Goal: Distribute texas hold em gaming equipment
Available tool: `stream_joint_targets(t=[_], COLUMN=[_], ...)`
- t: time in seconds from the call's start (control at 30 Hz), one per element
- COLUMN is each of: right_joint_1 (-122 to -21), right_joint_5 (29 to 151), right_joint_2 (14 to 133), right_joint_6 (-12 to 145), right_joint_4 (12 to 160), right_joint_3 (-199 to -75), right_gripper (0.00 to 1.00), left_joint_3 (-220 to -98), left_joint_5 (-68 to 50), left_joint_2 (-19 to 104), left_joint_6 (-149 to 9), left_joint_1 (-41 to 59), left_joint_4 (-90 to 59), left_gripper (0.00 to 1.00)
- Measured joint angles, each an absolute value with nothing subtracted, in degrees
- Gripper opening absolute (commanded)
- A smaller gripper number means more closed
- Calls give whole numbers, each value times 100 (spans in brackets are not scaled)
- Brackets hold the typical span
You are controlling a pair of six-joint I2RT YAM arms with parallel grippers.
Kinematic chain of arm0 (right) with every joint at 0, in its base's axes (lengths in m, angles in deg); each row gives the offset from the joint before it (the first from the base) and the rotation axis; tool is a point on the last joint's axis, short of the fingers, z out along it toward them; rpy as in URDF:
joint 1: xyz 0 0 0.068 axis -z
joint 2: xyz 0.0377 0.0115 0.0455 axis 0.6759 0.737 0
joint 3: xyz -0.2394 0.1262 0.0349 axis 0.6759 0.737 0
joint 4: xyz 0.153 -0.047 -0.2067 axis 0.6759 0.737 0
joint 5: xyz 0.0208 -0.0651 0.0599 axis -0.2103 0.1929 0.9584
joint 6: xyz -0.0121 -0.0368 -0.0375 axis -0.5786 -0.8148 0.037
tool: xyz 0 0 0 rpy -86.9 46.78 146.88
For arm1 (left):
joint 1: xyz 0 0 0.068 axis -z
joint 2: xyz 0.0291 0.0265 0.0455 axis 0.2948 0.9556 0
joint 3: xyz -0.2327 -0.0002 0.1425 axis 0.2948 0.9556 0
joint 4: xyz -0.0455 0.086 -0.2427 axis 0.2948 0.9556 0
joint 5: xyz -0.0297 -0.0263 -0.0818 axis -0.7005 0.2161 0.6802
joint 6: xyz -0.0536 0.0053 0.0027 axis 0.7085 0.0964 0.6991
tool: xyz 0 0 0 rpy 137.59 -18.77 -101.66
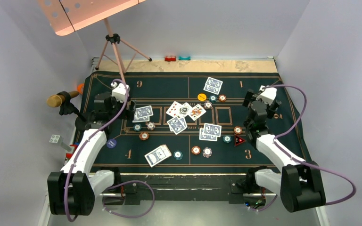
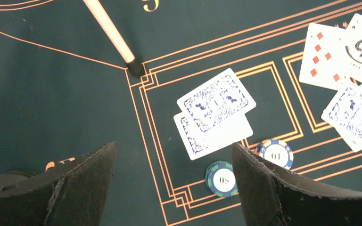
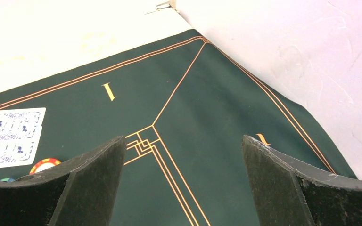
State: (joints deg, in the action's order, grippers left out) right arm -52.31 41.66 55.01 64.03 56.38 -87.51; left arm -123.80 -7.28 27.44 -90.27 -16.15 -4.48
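Blue-backed playing cards lie in pairs on the green mat (image 1: pixel 264 155): one pair (image 1: pixel 143 113) by my left gripper (image 1: pixel 133 109), one at the far side (image 1: pixel 212 85), one near the middle (image 1: pixel 210 132). Face-up cards (image 1: pixel 184 111) fill the centre and a deck (image 1: pixel 158 155) lies near the front. Striped chips are scattered, with a yellow disc (image 1: pixel 201 97), a blue disc (image 1: pixel 111 143) and a red triangle marker (image 1: pixel 238 140). My left gripper (image 2: pixel 174 157) is open above the mat, just short of the card pair (image 2: pixel 215 113), with a teal chip (image 2: pixel 221 179) by its right finger. My right gripper (image 3: pixel 183 155) is open over bare felt.
A tripod leg (image 2: pixel 111 33) stands on the mat's far left. A microphone (image 1: pixel 59 100) sits off the left edge. Small red (image 1: pixel 170 59) and teal (image 1: pixel 184 58) blocks rest at the table's far edge. White walls enclose the table closely.
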Motion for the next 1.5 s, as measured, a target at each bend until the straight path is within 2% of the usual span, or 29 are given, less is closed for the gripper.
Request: stream_joint_targets(t=[0.33, 0.67, 0.93, 1.17, 1.23, 1.5], right_joint_1=[-4995, -4997, -4997, -4990, -4986, -4481], right_joint_5=[3834, 4190, 4566, 5209, 5432, 6173], right_joint_2=[5820, 6287, 6725, 6952, 7240, 7286], right_joint_6=[6353, 6537, 6532, 6261, 6106, 6176], right_joint_4=[4530, 3852, 3033, 1859, 1518, 1837], right_joint_3=[-8456, -8187, -8034, -7442, -7390, -7698], right_gripper=[98, 98, 98, 99, 99, 99], left_joint_3=[-11987, -11266, -10433, -10050, -10042, -10418], left_joint_5=[-909, -1329, -1335, -1362, -1342, -1349], left_joint_2=[3041, 3472, 3491, 4368, 4482, 4501], left_joint_6=[-8467, -8323, -8196, -8080, -8080, -8080], left_joint_1=[-1639, -1687, -1827, -1829, -1829, -1827], left_joint_4=[-1618, -2905, -4815, -6470, -6549, -6330], left_gripper=[99, 100, 100, 98, 98, 100])
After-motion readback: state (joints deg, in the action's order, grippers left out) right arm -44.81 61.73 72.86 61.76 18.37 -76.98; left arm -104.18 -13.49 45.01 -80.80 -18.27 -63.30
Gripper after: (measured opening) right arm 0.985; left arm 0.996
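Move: Both my hands are empty and hold over the felt. From my left hand the nearest face-down card pair lies about 9 cm ahead, 8 cm right and 13 cm below; the tripod foot is some 18 cm straight ahead, and the green chip stack 2 cm ahead and 7 cm right. From my right hand the far card pair lies about 25 cm ahead, 18 cm left and 18 cm below, with the far orange chip 17 cm ahead and 13 cm left. I settle both open, empty hands above the felt, picking nothing up. My left goes about 5 cm forward, sinking some 3 cm and easing left, towards the tripod foot, as its fingers tip up about 20 degrees and turn slightly counter-clockwise. My right first slips 2 cm right, then sinks some 4 cm and goes 3 cm forward, swaying left and partly back, turning about 15 degrees counter-clockwise. ##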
